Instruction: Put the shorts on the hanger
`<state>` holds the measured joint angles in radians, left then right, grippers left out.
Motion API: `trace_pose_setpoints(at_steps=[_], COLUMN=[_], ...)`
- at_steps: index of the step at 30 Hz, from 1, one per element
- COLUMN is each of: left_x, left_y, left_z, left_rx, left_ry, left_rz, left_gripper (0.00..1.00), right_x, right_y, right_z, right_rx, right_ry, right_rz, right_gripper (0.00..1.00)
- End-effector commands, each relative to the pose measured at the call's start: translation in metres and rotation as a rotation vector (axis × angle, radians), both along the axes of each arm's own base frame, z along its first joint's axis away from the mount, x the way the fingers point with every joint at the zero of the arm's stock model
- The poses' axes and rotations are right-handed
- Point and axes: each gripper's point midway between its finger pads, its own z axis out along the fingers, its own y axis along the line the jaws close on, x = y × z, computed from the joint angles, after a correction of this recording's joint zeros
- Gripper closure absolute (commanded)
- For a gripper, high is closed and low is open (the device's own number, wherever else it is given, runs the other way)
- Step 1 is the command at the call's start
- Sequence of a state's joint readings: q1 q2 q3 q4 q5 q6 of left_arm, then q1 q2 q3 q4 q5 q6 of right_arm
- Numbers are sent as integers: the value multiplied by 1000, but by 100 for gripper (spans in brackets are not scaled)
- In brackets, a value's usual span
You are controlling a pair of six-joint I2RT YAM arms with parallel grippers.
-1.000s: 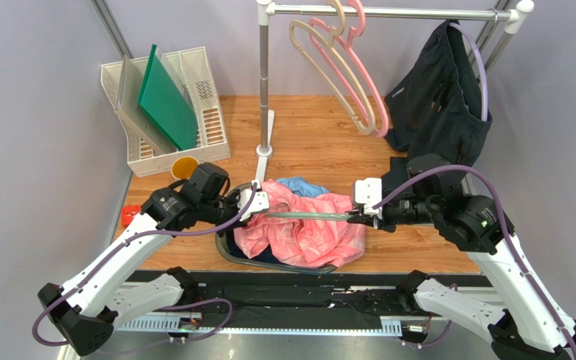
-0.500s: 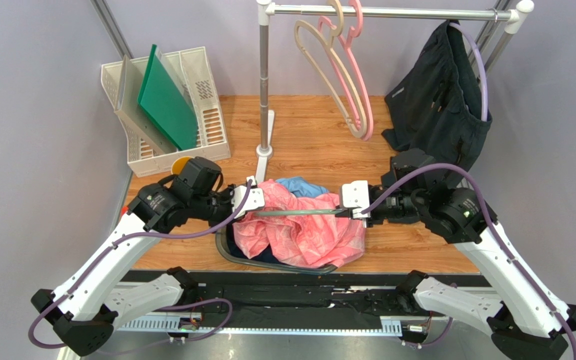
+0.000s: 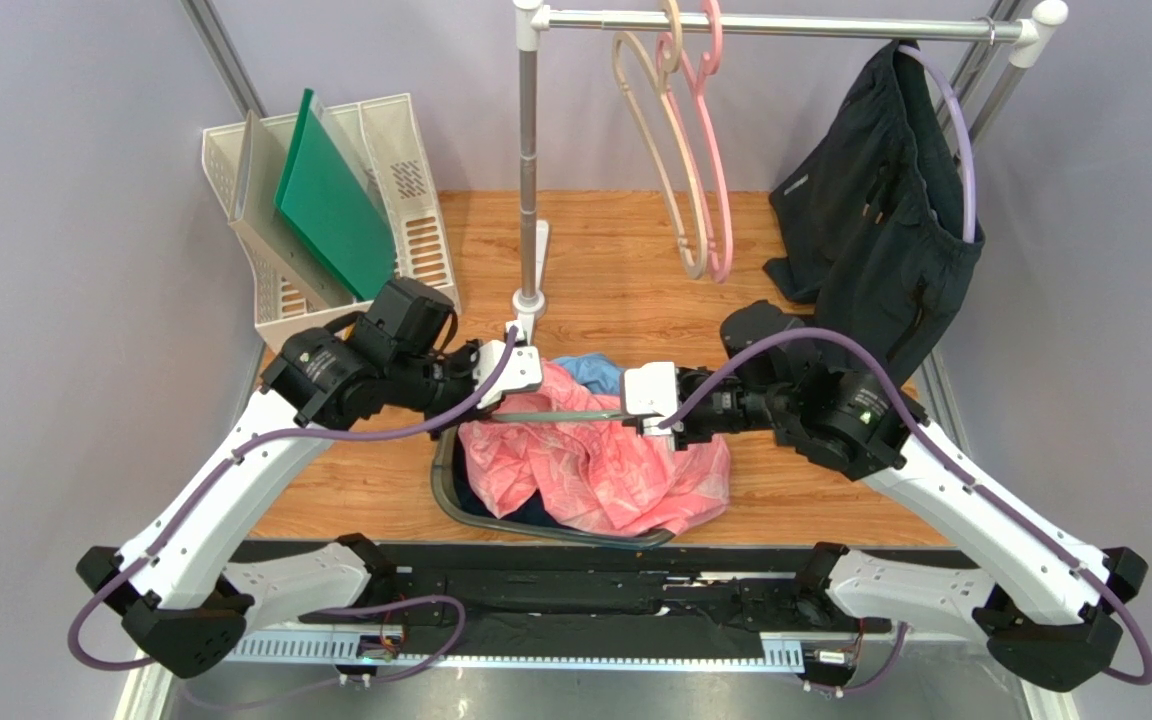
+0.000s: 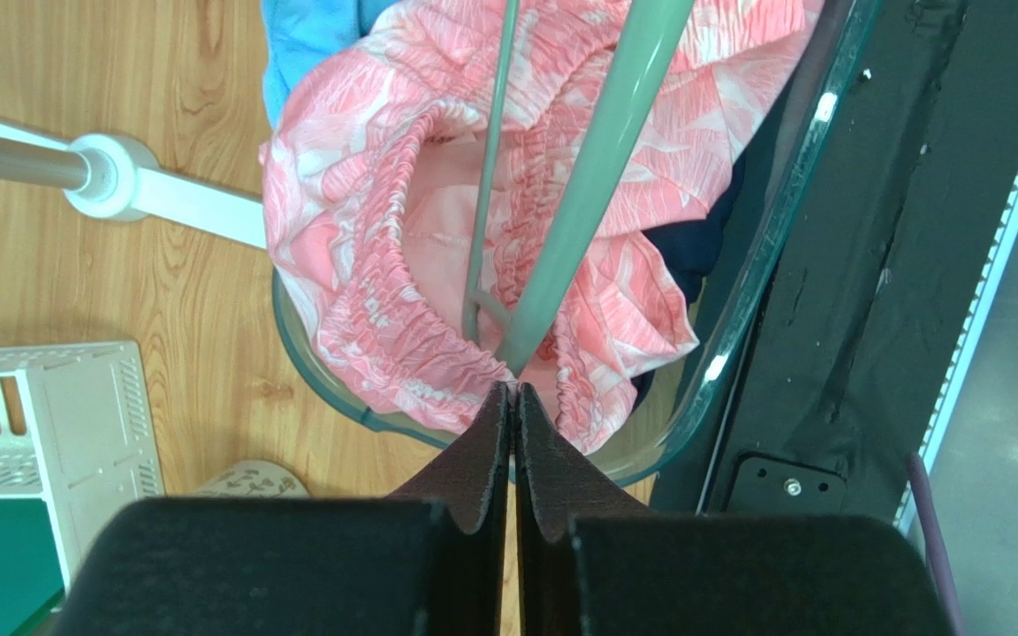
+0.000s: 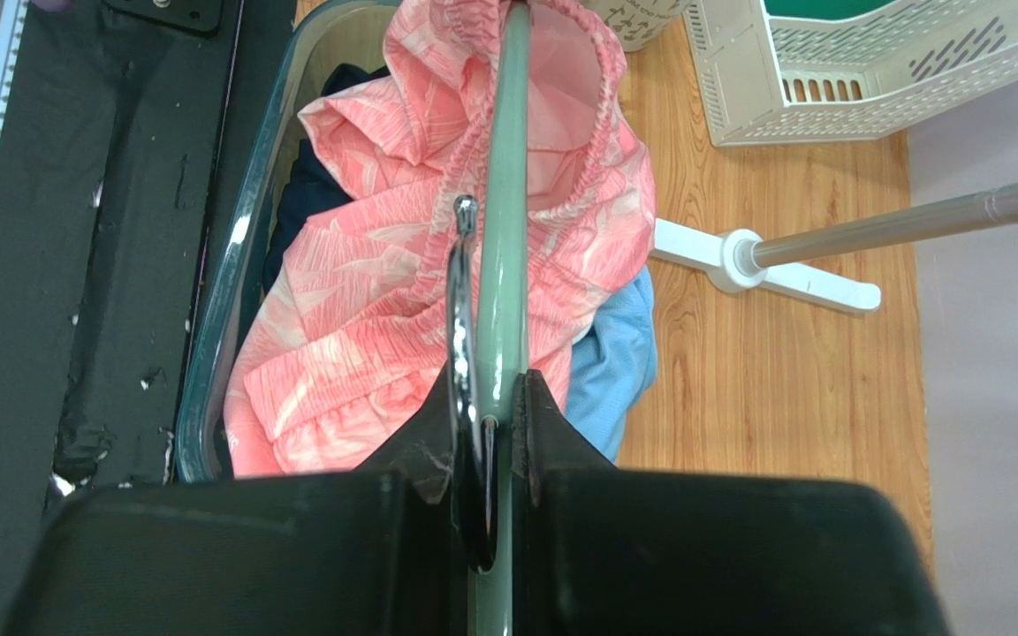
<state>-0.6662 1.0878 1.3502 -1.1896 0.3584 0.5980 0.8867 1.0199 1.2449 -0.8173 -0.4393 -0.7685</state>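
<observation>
The salmon-pink shorts [image 3: 612, 473] lie heaped in a dark clear-rimmed basket [image 3: 455, 503] at the near middle. My left gripper [image 3: 515, 380] is shut on their elastic waistband [image 4: 382, 358], holding the waist opening up. My right gripper [image 3: 636, 416] is shut on the sage-green hanger [image 3: 560, 423] at its neck, beside the metal hook [image 5: 459, 305]. One hanger arm [image 5: 512, 159] reaches into the waist opening [image 5: 561, 80], and its tip [image 4: 528, 331] ends close to the left fingertips. In the left wrist view the shorts [image 4: 634, 146] drape around the hanger [image 4: 594, 159].
A light blue garment [image 3: 597, 369] and dark navy cloth [image 5: 299, 199] lie under the shorts. Behind stands a rail pole [image 3: 528, 165] with pink and beige hangers [image 3: 695, 165] and a dark garment [image 3: 875, 210]. A white rack with a green board [image 3: 330, 195] sits at the far left.
The right gripper has shifted left, and both grippers a little farther away. The right gripper has carried the hanger deeper into the shorts' waist. The hangers on the rail have swung.
</observation>
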Motion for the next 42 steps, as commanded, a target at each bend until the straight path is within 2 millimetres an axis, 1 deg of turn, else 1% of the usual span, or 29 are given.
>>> trace_pose_setpoints(at_steps=[1,3,4,6,7,8,9,11,12,13,16,17,20,21,22,24,27,28,29,30,32,33,34,35,36,38,39,41,42], left_x=[6,14,17,22,22,21,22,16,15,11,3,0,-6,-8,-8,-10,-9,-9,-10,-10,-11,-13,1,3,7,12,15,16,15], left_y=[-14,-18,-20,-26,-31,-35,-40,-48,-52,-56,-58,-58,-53,-49,-47,-45,-48,-49,-50,-49,-40,-39,-25,-17,-11,2,8,12,12], left_z=[16,19,24,28,32,33,32,33,32,32,28,30,26,25,23,23,24,24,23,27,29,36,41,45,47,43,35,29,19], left_rx=[-40,-43,-54,-64,-74,-77,-77,-97,-107,-120,-145,-161,-166,-165,-160,-167,-175,-178,-170,-172,-162,-197,-224,-234,-241,-185,-144,-121,-108], left_ry=[0,-23,-41,-55,-58,-60,-56,-31,-18,2,41,35,44,39,35,31,41,50,60,49,33,44,35,8,-9,-93,-119,-149,-137], left_rz=[-20,-23,-25,-36,-48,-60,-72,-92,-98,-109,-115,-119,-106,-96,-91,-81,-84,-86,-90,-101,-111,-125,-60,-73,-73,-131,-137,-157,-177], left_gripper=[100,100,100,100,100,100,100,100,100,100,100,100,100,100,100,100,100,100,100,85,62,38,27,20,13,11,7,6,5], right_x=[11,3,0,-8,-11,-15,-16,-16,-15,-11,-2,7,26,27,30,33,28,28,28,29,31,29,29,27,26,23,22,22,22], right_y=[21,25,26,28,29,32,36,44,48,53,60,58,52,49,44,41,46,50,53,54,53,52,50,48,46,44,44,44,44], right_z=[30,29,28,22,17,15,10,13,12,16,18,10,3,-5,-3,-7,-3,4,5,6,11,12,12,8,10,8,9,10,10], right_rx=[126,126,124,110,98,96,88,112,114,135,155,139,145,136,152,161,189,213,216,218,221,223,224,217,226,225,228,230,233], right_ry=[-12,13,15,28,40,61,88,114,135,135,146,145,133,151,166,169,183,175,186,184,165,159,150,150,138,139,137,135,132], right_rz=[-57,-11,7,57,71,96,104,117,112,105,58,8,-115,-131,-157,-174,-144,-129,-122,-123,-124,-119,-117,-113,-111,-104,-102,-98,-99], right_gripper=[100,100,100,100,100,100,100,100,100,100,100,100,100,100,100,100,100,100,100,100,100,100,100,100,100,100,100,100,100])
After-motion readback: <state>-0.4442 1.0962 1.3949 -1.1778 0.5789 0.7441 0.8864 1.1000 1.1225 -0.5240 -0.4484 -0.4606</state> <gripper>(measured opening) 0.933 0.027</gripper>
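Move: My left hand still pinches the waistband of the pink shorts, with the green hanger's left end about 2 cm to its right and 2 cm lower. The basket's middle is some 12 cm right of that hand, 5 cm back and 11 cm down; the rack foot stands about 17 cm ahead and 5 cm right, 14 cm lower. From my right hand, gripping the hanger near its hook, the pinched waistband lies roughly 20 cm left, 1 cm ahead and 3 cm lower. I feed the hanger into the shorts by bringing my hands together: my right hand keeps its grip and goes about 4 cm left, then some 2 cm forward and down, tipping about 15 degrees, while my left draws the waistband some 4–5 cm right over the hanger's end. Then my left fingers open wide, let go of the waistband, and back off about 5 cm left and 3 cm forward. ##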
